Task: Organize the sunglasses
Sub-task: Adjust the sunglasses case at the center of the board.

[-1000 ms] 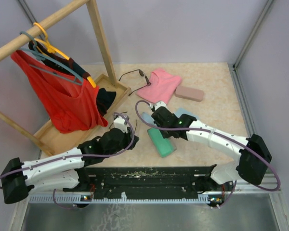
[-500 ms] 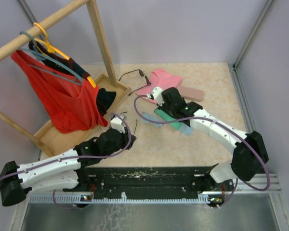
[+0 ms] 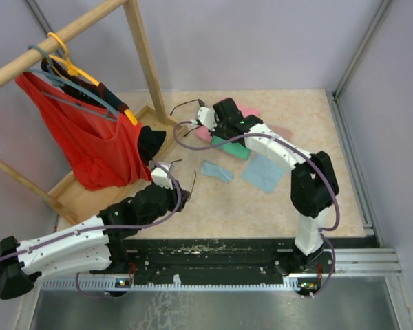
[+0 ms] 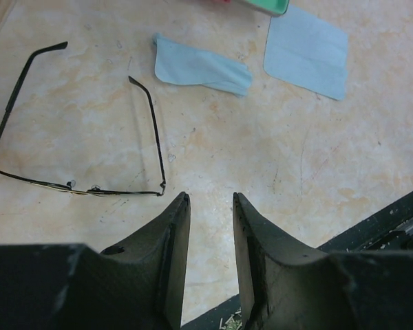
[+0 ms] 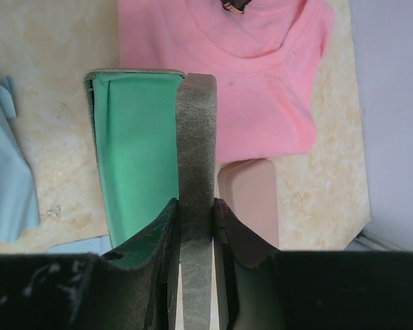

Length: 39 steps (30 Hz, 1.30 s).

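One pair of sunglasses (image 4: 76,187) lies unfolded on the table, just ahead and left of my left gripper (image 4: 210,199), which is open with nothing between its fingers. In the top view this gripper (image 3: 182,198) sits beside that pair. A second pair of sunglasses (image 3: 187,104) lies at the back by the pink cloth (image 3: 246,110). My right gripper (image 5: 195,201) is shut on the grey wall of an open spectacle case (image 5: 196,130) with a green lining (image 5: 134,151). It holds the case over the pink cloth's (image 5: 261,69) near edge.
A pink case (image 5: 251,199) lies to the right of the held case. Two light-blue cloths (image 4: 203,65) (image 4: 306,51) lie mid-table. A wooden rack (image 3: 141,48) with a red garment (image 3: 89,148) on hangers stands at the left. Metal frame posts edge the right side.
My right arm has carried the green-lined case from the table's middle to the back, by the pink cloth. The left gripper has edged back, so the near sunglasses show more.
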{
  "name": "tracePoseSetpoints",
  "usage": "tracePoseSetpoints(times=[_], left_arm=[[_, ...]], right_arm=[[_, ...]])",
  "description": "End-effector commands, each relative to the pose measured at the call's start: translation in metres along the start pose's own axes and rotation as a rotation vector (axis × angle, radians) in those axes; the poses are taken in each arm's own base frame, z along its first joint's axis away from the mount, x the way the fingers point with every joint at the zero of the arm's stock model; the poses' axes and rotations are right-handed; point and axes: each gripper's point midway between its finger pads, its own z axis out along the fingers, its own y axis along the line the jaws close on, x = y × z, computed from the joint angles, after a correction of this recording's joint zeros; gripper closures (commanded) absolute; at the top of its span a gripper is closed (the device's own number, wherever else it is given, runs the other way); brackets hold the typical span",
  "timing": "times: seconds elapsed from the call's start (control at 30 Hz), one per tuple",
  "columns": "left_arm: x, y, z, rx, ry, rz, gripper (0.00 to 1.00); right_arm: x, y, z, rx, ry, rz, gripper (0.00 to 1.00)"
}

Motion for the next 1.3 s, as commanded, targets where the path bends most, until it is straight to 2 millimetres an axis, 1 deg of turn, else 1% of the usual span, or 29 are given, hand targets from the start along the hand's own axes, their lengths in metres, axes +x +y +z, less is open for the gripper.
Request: tracePoseSetpoints(times=[0.0,0.07,0.2,0.43,0.77,0.97,1.27], left_arm=[[-0.018,0.009,-0.010,-0.032,-0.066,-0.007,0.62],[-0.022,0.012,-0.014,-0.037,-0.086,-0.012,0.62],[-0.027,0.017,-0.018,-0.047,-0.113,-0.014,0.61],[-0.029,0.017,-0.018,-0.051,-0.111,-0.011,0.61],[-0.035,0.018,-0.022,-0.056,-0.130,-0.012,0.60],[-0.033,0.019,-0.021,-0.057,-0.126,-0.006,0.60],[-0.031,0.021,-0.022,-0.063,-0.122,-0.007,0.60]], right_arm=[[-0.023,-0.015,0.003,-0.004,-0.026,-0.047,1.00],[-0.023,-0.006,0.010,-0.047,-0.007,-0.066,1.00],[-0.027,0.008,0.015,-0.115,-0.010,-0.085,1.00],[-0.034,0.024,0.024,-0.151,-0.014,-0.136,1.00],[-0.032,0.040,0.033,-0.201,-0.013,-0.148,1.00],[-0.034,0.052,0.031,-0.250,-0.029,-0.159,1.00],[-0.033,0.082,0.018,-0.394,-0.055,-0.176,1.00]])
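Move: My right hand already grips the lid of the open green-lined sunglasses case. Its place at the board's centre lies about 7 cm back, 4 cm left and 15 cm below this hand. From this hand, the folded blue cloth is some 10 cm back and 6 cm left, the flat blue cloth 10 cm back and 11 cm right, and the pink shirt about 9 cm ahead and 3 cm left. From my left hand, that place is roughly 17 cm ahead and 8 cm right, 15 cm down. Keeping my right fingers shut on the case's lid, I lower it about 6 cm while carrying it some 5 cm left, then draw it a little back, away from the pink shirt and in towards the folded blue cloth. The wrist turns counter-clockwise and tips the fingers down, roughly 15 degrees each. My empty left hand eases up and left, clear of the spot, fingers staying part open. ##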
